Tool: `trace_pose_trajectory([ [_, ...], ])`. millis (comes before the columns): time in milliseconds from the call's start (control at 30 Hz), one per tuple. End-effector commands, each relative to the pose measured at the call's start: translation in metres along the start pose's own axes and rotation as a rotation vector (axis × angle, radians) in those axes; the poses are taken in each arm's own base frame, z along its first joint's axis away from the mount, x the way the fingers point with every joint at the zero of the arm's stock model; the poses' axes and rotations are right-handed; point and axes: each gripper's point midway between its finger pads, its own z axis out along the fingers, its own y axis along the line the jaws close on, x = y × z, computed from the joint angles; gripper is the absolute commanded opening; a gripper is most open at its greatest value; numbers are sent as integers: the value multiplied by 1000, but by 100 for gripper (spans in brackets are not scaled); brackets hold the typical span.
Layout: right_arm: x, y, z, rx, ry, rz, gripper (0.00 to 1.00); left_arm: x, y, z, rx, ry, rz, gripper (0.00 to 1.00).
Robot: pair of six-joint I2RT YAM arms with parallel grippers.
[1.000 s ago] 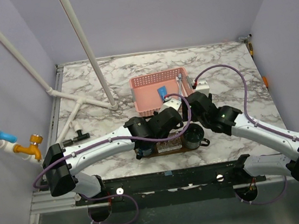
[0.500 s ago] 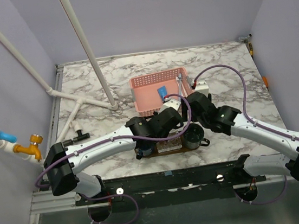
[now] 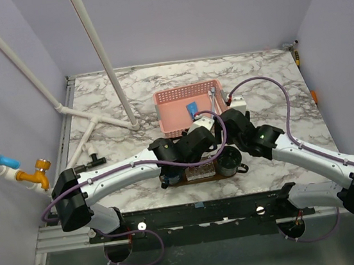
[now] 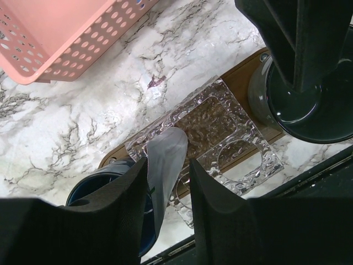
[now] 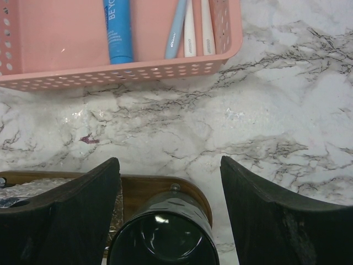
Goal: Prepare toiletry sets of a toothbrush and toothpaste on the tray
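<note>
The tray is a dark brown board that carries a clear glass holder with round holes. At its left end stands a blue cup. A flat whitish item stands up out of the clear holder. I cannot tell if it is toothpaste or a toothbrush. My left gripper is open around it. The item leans on the left finger, with a gap to the right finger. My right gripper hangs open above a dark cup on the tray's right end. A blue toothpaste tube and toothbrushes lie in the basket.
The pink perforated basket sits just behind the tray on the marble table. White pipes cross the back left. Both arms crowd over the tray, and the right gripper hangs right beside the left one.
The left jaws have come apart from the whitish item. In the top view both arms have hardly moved. The right wrist has stayed in place.
</note>
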Motion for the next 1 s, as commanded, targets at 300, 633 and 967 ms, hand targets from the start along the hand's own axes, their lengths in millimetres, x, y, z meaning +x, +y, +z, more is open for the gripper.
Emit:
trace_pose_trajectory([
  [300,-22,14,-1,-30,-27,18,78,-50,20,-46,-24,-132,-14,44],
  [633,-48,44,14,-70,-21,-50,80,-79,45,-96,-32,-269,-56,65],
  [967,-65,63,69,-88,58,-69,79,-80,82,-141,-39,-387,-139,81],
])
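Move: Around the upright white tube, the left hand's part-open fingers sit with the tube's middle about 5 cm below them; the blue mug is some 9 cm left and 2 cm back, the green mug about 12 cm right and 2 cm back. From the right hand, the blue toothpaste in the basket lies about 12 cm ahead, 10 cm left and 13 cm down, the toothbrushes 14 cm ahead and 2 cm left, the green mug 9 cm back. Rising clear of the white tube in the holder, the left hand climbs about 15 cm, drifts left over the second half, opens its fingers much wider and tips them up and outward some 20 degrees. The right hand, open and empty, starts slowly, then sweeps forward about 7 cm and left 5 cm towards the blue toothpaste in the basket, rising only slightly. ##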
